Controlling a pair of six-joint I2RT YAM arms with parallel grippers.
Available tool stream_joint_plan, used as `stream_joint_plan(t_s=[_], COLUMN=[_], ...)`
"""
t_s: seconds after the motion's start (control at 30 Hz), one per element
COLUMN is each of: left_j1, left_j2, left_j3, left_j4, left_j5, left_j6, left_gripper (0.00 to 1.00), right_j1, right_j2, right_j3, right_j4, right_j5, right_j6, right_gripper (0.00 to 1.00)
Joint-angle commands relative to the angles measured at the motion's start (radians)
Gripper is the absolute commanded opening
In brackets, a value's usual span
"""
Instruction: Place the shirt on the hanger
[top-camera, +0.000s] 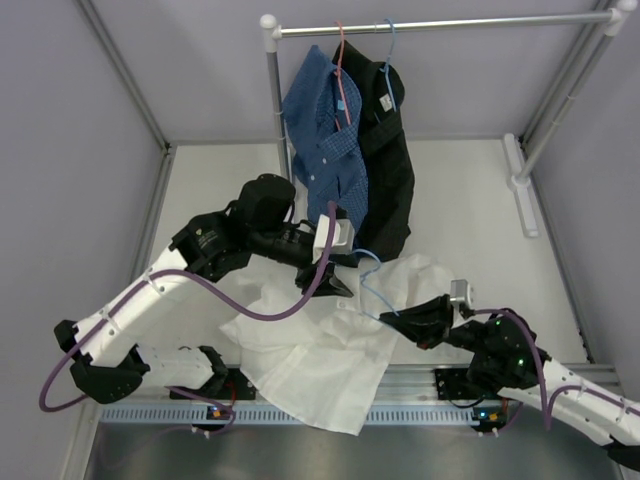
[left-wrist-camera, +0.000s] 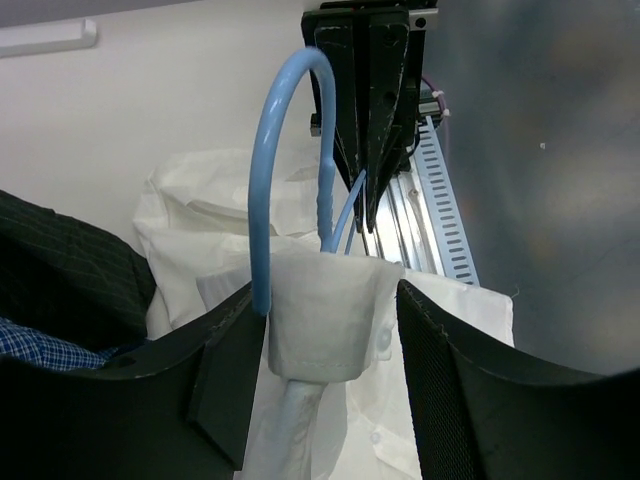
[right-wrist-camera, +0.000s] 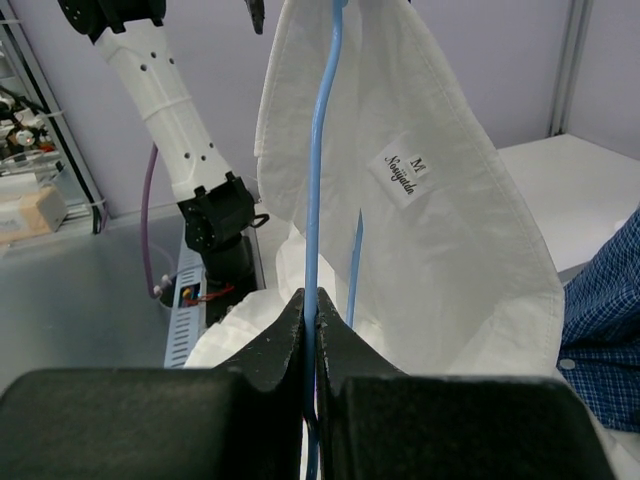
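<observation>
The white shirt (top-camera: 330, 350) lies crumpled on the table between the arms, its collar lifted up. The light-blue hanger (top-camera: 368, 275) rises out of it. In the left wrist view the hanger's hook (left-wrist-camera: 268, 170) curves up beside a folded piece of shirt collar (left-wrist-camera: 325, 315). My left gripper (left-wrist-camera: 325, 300) (top-camera: 335, 272) stands open around that collar, the right pad touching it and the hook against the left finger. My right gripper (right-wrist-camera: 311, 300) (top-camera: 392, 318) is shut on the hanger wire (right-wrist-camera: 320, 180). The shirt (right-wrist-camera: 430, 200), label showing, drapes beside it.
A blue checked shirt (top-camera: 325, 130) on a pink hanger and a black shirt (top-camera: 390, 170) on a blue hanger hang from the rail (top-camera: 440, 22) at the back. The rack's post (top-camera: 275, 110) stands behind my left arm. The metal front edge (top-camera: 400, 410) runs under the shirt's hem.
</observation>
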Motion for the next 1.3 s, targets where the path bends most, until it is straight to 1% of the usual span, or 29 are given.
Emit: stream_joint_plan(t_s=[0.0, 0.23, 0.5, 0.6, 0.67, 0.7, 0.73, 0.77, 0.8, 1.0, 1.03, 1.07, 1.13, 1.17, 1.23, 1.27], left_j1=[0.013, 0.025, 0.028, 0.028, 0.028, 0.028, 0.028, 0.028, 0.028, 0.028, 0.028, 0.028, 0.028, 0.028, 0.028, 0.028], left_j2=[-0.011, -0.027, 0.001, 0.001, 0.004, 0.004, 0.006, 0.009, 0.010, 0.000, -0.007, -0.011, -0.036, -0.043, -0.071, -0.082], left_j3=[-0.015, -0.029, -0.009, -0.019, -0.022, -0.025, -0.025, -0.026, -0.025, -0.038, -0.043, -0.048, -0.052, -0.049, -0.048, -0.049], left_j4=[0.014, 0.012, 0.014, 0.012, 0.004, -0.003, -0.002, -0.002, -0.002, -0.002, -0.002, -0.002, -0.002, -0.002, 0.000, 0.000], left_j5=[0.038, 0.078, 0.153, 0.147, 0.132, 0.130, 0.128, 0.133, 0.144, 0.135, 0.119, 0.109, 0.057, 0.037, -0.008, -0.046], left_j6=[-0.003, -0.013, -0.028, -0.030, -0.030, -0.028, -0.030, -0.028, -0.028, -0.002, 0.006, 0.018, 0.024, 0.026, 0.010, -0.008], left_gripper=[0.58, 0.59, 0.59, 0.49, 0.39, 0.29, 0.23, 0.14, 0.00, 0.00, 0.00, 0.00, 0.00, 0.00, 0.00, 0.00], right_j1=[0.018, 0.020, 0.018, 0.018, 0.018, 0.018, 0.017, 0.018, 0.018, 0.018, 0.018, 0.017, 0.018, 0.018, 0.018, 0.018], right_j2=[-0.044, -0.100, -0.054, -0.058, -0.067, -0.069, -0.069, -0.068, -0.061, -0.054, -0.057, -0.060, -0.075, -0.081, -0.107, -0.121], right_j3=[0.055, 0.063, 0.084, 0.084, 0.081, 0.080, 0.078, 0.077, 0.077, 0.080, 0.080, 0.081, 0.084, 0.093, 0.110, 0.123], right_j4=[0.015, -0.025, -0.027, -0.019, -0.011, 0.001, 0.009, 0.013, 0.026, 0.081, 0.084, 0.081, 0.058, -0.006, -0.110, -0.222], right_j5=[-0.010, -0.011, -0.059, -0.057, -0.059, -0.063, -0.066, -0.068, -0.072, -0.056, -0.048, -0.027, 0.010, 0.076, 0.166, 0.300], right_j6=[-0.024, -0.038, -0.052, -0.057, -0.055, -0.055, -0.054, -0.054, -0.052, -0.047, -0.044, -0.041, -0.028, -0.023, -0.001, 0.015], right_gripper=[0.00, 0.00, 0.00, 0.00, 0.00, 0.00, 0.00, 0.00, 0.00, 0.00, 0.05, 0.30, 0.58, 0.99, 0.99, 1.00])
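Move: Just off the left fingertips, the white shirt's collar stands about 2 cm to the right and 1 cm below, level front to back. The blue hook rises out of it, some 3 cm right, 1 cm farther out and 3 cm above the left hand; the hanger corner in the right fingers is about 9 cm right, 4 cm nearer the base and 9 cm lower. From the right hand the collar is roughly 8 cm left, 3 cm ahead and 8 cm up. Easing back a little over 1 cm around the collar, the left hand shuts its half-open fingers and pinches the cloth together with the hanger's neck just below the hook, then comes forward again and sinks about 1.5 cm with its grip kept. The right hand holds the hanger corner nearly still until those fingers are shut, then opens wide and lifts about 2 cm, edging right and forward. ##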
